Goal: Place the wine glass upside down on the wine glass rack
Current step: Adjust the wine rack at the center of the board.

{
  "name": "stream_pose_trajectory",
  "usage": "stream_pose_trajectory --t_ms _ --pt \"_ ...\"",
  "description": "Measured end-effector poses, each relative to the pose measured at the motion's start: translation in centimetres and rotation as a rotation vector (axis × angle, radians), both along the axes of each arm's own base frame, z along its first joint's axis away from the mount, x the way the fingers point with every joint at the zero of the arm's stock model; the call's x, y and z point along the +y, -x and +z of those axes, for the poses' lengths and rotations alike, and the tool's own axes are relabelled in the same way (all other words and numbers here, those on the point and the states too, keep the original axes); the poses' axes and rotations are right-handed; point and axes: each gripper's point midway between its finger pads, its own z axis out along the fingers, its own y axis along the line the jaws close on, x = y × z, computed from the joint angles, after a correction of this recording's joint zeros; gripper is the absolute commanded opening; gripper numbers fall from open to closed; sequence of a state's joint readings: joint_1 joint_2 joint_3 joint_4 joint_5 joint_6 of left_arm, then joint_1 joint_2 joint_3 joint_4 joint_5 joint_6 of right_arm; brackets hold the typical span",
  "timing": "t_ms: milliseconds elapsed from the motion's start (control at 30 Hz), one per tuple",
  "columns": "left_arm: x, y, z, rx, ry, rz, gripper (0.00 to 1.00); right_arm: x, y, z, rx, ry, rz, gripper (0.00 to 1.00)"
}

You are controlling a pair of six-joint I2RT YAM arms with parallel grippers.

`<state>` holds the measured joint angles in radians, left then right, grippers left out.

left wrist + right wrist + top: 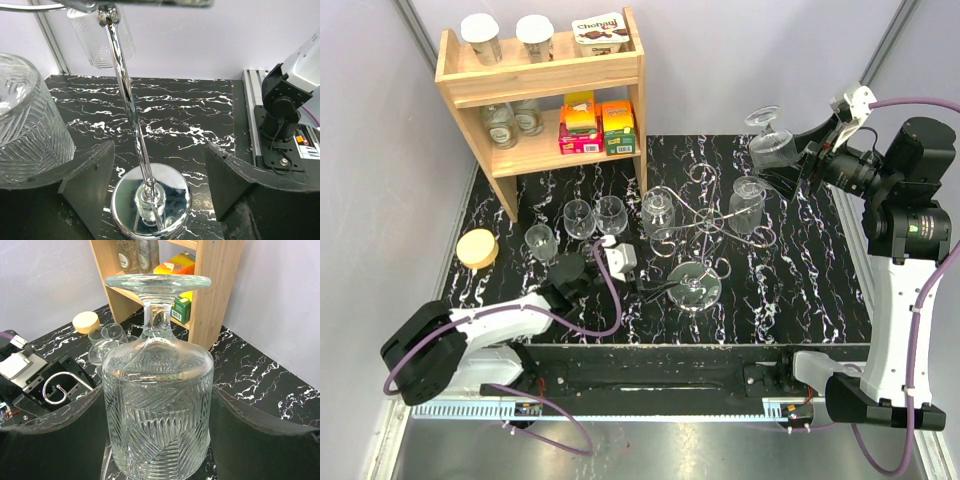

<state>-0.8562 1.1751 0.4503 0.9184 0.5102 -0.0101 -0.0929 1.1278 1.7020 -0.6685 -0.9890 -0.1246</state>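
Note:
My right gripper is shut on a ribbed wine glass, held up at the back right, above and right of the wine glass rack. In the right wrist view the wine glass stands foot up between my fingers. Two other glasses hang upside down on the rack's scroll arms. My left gripper is well above the table, open, with the rack's shiny disc base and post seen between its fingers.
A wooden shelf with jars and cartons stands at the back left. Three loose glasses and a yellow lid sit left of the rack. The right arm's base is at the table's front edge, toward the right.

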Motion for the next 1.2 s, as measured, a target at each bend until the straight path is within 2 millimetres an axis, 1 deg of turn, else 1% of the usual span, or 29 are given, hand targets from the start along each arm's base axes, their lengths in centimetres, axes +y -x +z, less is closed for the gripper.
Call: stream_pose_trajectory --t_ms 33,133,233,400,533,633,833,1100,1167,1200 --pt "-0.2 -0.2 -0.1 -0.001 -0.001 0.007 0.71 0.0 0.0 0.0 0.001 0.000 0.000 0.00" --pt "-0.9 -0.9 -0.6 0.001 -0.006 0.032 0.56 0.0 -0.1 -0.1 0.005 0.000 0.000 0.00" --pt "-1.4 -1.6 -0.8 0.002 0.000 0.064 0.55 0.0 -0.3 -0.4 0.009 0.000 0.001 0.00" --pt "-1.9 -2.4 -0.1 -0.010 0.043 0.113 0.56 -0.1 -0.5 -1.0 0.025 -0.001 0.000 0.00" --pt "-2.3 -2.7 0.5 -0.029 0.080 0.135 0.56 -0.1 -0.6 -1.3 0.030 0.001 0.000 0.00" --pt "-2.6 -2.9 0.3 -0.040 0.095 0.149 0.55 -0.1 -0.7 -1.4 0.031 0.002 0.001 0.00" --pt "-3.0 -3.5 0.2 -0.051 0.109 0.169 0.46 -0.1 -0.7 -1.7 0.034 0.004 0.001 0.00" --pt "-3.8 -4.0 0.2 -0.058 0.119 0.172 0.45 -0.1 -0.9 -2.1 0.040 0.006 0.001 0.00" --pt "-4.1 -4.0 0.2 -0.061 0.119 0.168 0.42 -0.1 -0.9 -2.1 0.040 0.008 0.001 0.00" --pt "-4.2 -4.0 0.1 -0.060 0.118 0.167 0.39 -0.1 -0.9 -2.2 0.041 0.008 0.001 0.00"
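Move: The wine rack's upright stem stands about 7 cm to the left hand's right and 5 cm ahead, its middle roughly level with the hand. The near hanging glass is some 10 cm straight ahead and about 3 cm higher; the other hanging glass is roughly 15 cm right, 9 cm ahead. From the right hand, holding an upturned glass high up, the stem is about 10 cm left, 8 cm back and 20 cm below. Towards the rack's stem, the left hand slides nearly level, about 4 cm right and 4 cm forward, swinging its fingers some 10 degrees counter-clockwise and narrowing them from wide to about half open, a tip on either side of the stem, with no touch visible. The right hand keeps its grip on the upturned glass and sinks about 2 cm. ##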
